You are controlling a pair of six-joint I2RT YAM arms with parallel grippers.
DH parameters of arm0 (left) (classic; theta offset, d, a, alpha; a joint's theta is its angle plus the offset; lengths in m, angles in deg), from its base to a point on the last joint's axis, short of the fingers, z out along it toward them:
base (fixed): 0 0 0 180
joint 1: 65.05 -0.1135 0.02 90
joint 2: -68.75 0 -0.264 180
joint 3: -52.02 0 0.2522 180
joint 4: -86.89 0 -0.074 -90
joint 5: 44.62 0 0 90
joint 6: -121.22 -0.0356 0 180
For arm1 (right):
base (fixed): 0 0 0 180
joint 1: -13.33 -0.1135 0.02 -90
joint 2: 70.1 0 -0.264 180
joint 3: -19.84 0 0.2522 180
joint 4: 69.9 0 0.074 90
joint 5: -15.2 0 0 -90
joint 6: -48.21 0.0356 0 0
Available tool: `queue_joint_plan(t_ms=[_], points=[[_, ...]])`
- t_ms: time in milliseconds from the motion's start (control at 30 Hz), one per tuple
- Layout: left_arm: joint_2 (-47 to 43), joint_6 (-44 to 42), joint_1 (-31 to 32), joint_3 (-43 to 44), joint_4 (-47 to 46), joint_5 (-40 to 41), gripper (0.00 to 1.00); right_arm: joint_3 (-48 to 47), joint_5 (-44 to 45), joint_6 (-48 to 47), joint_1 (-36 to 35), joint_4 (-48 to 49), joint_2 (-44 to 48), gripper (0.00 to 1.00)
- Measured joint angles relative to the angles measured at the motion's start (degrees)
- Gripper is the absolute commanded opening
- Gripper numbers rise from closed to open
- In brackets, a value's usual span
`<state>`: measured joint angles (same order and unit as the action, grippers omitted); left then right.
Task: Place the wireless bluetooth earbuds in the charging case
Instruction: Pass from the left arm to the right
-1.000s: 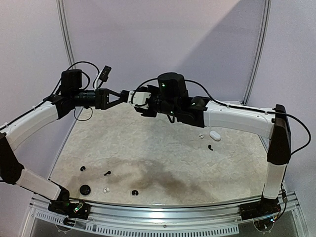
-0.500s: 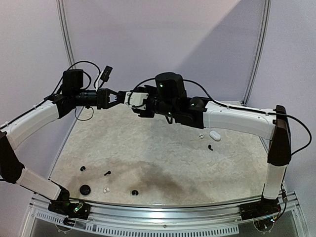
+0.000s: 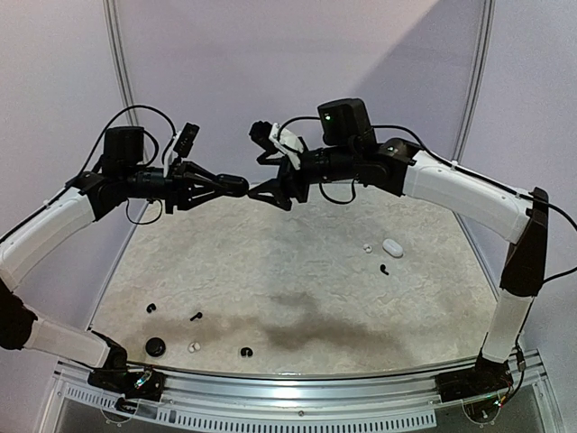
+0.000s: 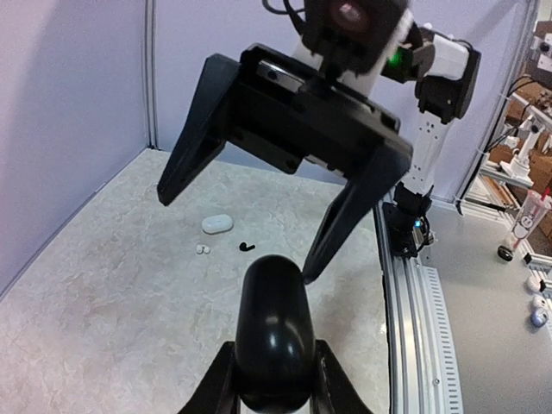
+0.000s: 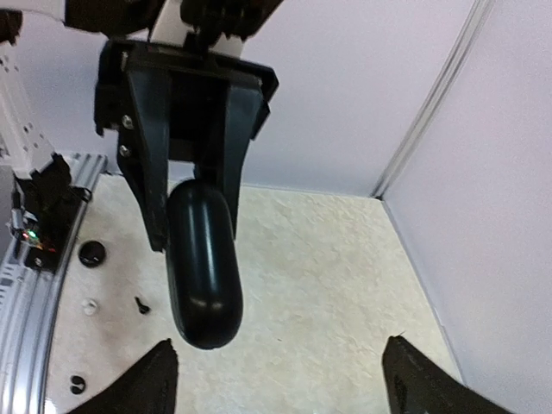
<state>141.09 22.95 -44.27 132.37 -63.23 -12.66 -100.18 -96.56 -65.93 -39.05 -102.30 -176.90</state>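
Note:
The glossy black charging case point(image 4: 274, 332) is a closed pill shape, held high above the table. My left gripper point(image 4: 274, 384) is shut on its near end, also seen as the left gripper point(image 3: 236, 187) in the top view. My right gripper point(image 5: 280, 358) stands wide open just off the case's point(image 5: 203, 267) free end, touching nothing. Loose earbuds lie on the table: a white earbud point(image 3: 367, 248) and a black earbud point(image 3: 384, 270) at the right, and two black earbuds point(image 3: 151, 308) point(image 3: 196, 316) and a white earbud point(image 3: 192, 346) at the front left.
A white charging case point(image 3: 392, 246) lies at the right beside the earbuds there. A round black object point(image 3: 155, 345) and another black earbud point(image 3: 245, 351) sit near the front edge. The metal rail point(image 3: 297, 383) borders the table's near side; grey walls close the back.
The left gripper closed on the black case while the right gripper opened, let it go and drew back up and to the right. The case now hangs from the left gripper alone.

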Motion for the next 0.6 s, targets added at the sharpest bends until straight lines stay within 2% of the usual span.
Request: queue_joint_plan(t_ms=[233,400,467,600], points=[[0.04,-3.10,0.74,-0.15,1.46,-0.79,0.00,-0.52,-9.79,7.58,-0.20,-1.46,-0.15,0.57],[0.04,-3.93,1.16,-0.46,1.97,-1.03,0.00,-3.76,-13.68,10.69,-0.44,-2.38,-2.54,0.33],[0.04,-4.00,1.40,-0.57,2.14,-1.22,0.00,-4.87,-14.53,11.69,-0.39,-2.71,-3.58,0.31],[0.04,-3.98,1.55,-0.66,2.03,-1.27,0.00,-5.97,-15.08,12.46,-0.37,-4.37,-4.98,0.37]])
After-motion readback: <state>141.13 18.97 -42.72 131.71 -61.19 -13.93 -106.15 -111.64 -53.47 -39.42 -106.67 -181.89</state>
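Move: The black charging case is already held in the left gripper, its middle about 2 cm to the right of the left pads and level with them. From the open right gripper, the case's middle lies some 4 cm to the left, 2 cm back and about level; the left gripper's pads are roughly 7 cm to the left of the right hand, also 2 cm back and level. Draw the right gripper back about 4 cm, then ease it some 2 cm left over the case's free end. Roll it nearly 20 degrees, top leaning forward, and swing it about 10 degrees counter-clockwise, closing its wide-open fingers to roughly a third around the case. Keep the left grip shut on the other end, drifting slightly back and down. ##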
